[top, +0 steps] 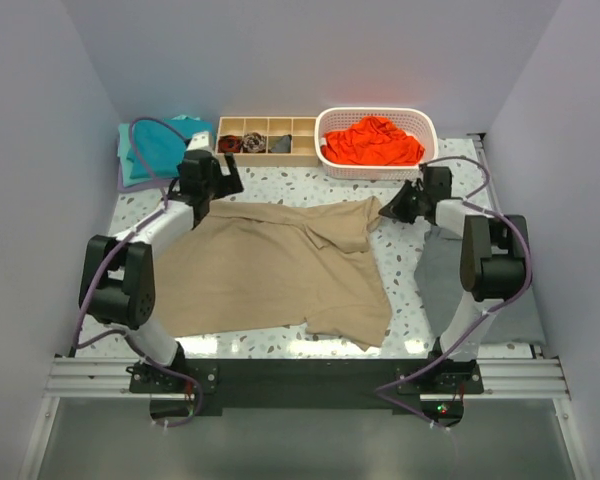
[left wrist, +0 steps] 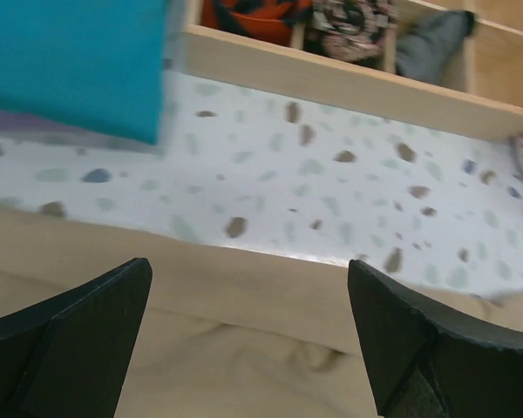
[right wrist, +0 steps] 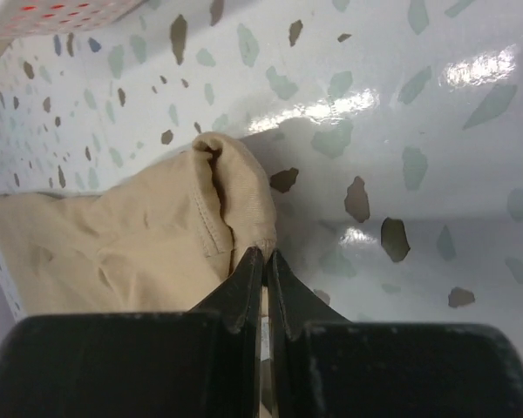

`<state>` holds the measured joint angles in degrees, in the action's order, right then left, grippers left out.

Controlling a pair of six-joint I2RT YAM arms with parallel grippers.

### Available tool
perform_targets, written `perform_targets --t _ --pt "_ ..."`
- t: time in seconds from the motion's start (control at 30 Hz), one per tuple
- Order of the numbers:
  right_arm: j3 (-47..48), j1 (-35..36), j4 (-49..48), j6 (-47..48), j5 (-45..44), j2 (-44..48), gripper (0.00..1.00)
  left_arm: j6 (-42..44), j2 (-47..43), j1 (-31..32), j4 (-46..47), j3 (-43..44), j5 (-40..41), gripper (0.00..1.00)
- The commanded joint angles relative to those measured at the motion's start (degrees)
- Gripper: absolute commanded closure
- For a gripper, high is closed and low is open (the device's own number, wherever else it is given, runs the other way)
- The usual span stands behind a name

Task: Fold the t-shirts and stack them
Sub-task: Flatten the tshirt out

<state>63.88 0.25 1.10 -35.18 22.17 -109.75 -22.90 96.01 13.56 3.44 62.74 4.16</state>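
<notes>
A tan t-shirt [top: 270, 265] lies spread across the middle of the table, its right sleeve bunched. My right gripper [top: 390, 210] is at that sleeve. In the right wrist view the gripper [right wrist: 263, 254] is shut on a hemmed fold of the tan t-shirt [right wrist: 131, 244]. My left gripper [top: 215, 185] hovers open over the shirt's far left edge. In the left wrist view its gripper [left wrist: 248, 266] stands wide over the tan t-shirt [left wrist: 244, 348] with nothing between the fingers. A folded teal t-shirt [top: 150, 150] [left wrist: 70, 61] lies at the back left. An orange-red t-shirt [top: 375, 140] fills the basket.
A white basket [top: 420, 125] [right wrist: 52, 13] stands at the back right. Beside it is a wooden divided tray [top: 305, 152] [left wrist: 331, 83] with rolled socks. A flat dark grey cloth [top: 435, 270] lies by the right arm's base. Walls close in on both sides.
</notes>
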Motion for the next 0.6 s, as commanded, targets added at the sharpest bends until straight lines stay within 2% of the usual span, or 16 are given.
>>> perform_targets --t 0.0,0.1,0.17,0.27,0.43,0.57 --pt "-0.6 0.0 3.5 3.4 -4.8 10.8 1.0 2.7 0.8 -3.1 -2.7 -0.8 13.5 0.0" --pt "-1.1 -0.1 6.0 4.2 -5.5 14.1 1.0 1.2 5.1 -6.0 -3.4 2.0 13.1 0.0" --pt "-1.6 0.0 7.4 4.8 -5.9 17.0 1.0 -0.7 8.7 -8.9 -8.4 5.0 11.7 0.0" --pt "-1.3 -0.1 8.4 5.4 -6.4 19.3 1.0 -2.4 11.0 -11.8 -8.7 5.4 8.6 0.0" --pt "-0.2 -0.1 8.9 5.6 -6.0 19.1 1.0 -5.1 13.2 -13.6 -10.7 6.1 8.1 0.0" --pt "-0.2 0.0 8.3 5.4 -5.4 18.4 1.0 -5.9 12.8 -13.7 -7.8 4.1 8.0 0.0"
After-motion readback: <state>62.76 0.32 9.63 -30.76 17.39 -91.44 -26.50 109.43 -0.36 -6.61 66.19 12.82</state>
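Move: The left hand, empty and wide open, has the t-shirt's upper left corner about 22 cm to its left, 1 cm ahead and some 12 cm below. The teal stack's middle lies about 21 cm left and 18 cm ahead of this hand, the divided box 8 cm right and 19 cm ahead. The right hand already pinches the shirt's upper right corner; from it the left corner is roughly 65 cm left and 4 cm ahead, the basket 23 cm ahead and 2 cm left. Leftward first, then down, the left hand sweeps some 14 cm along the shirt's top edge towards its left corner and sinks about 11 cm to just above the cloth, tipping its open fingers down and turning counter-clockwise. Meanwhile the right hand keeps its pinch and lifts its corner nearly straight up, about 10 cm, easing slightly back and tipping its fingers up a little. ##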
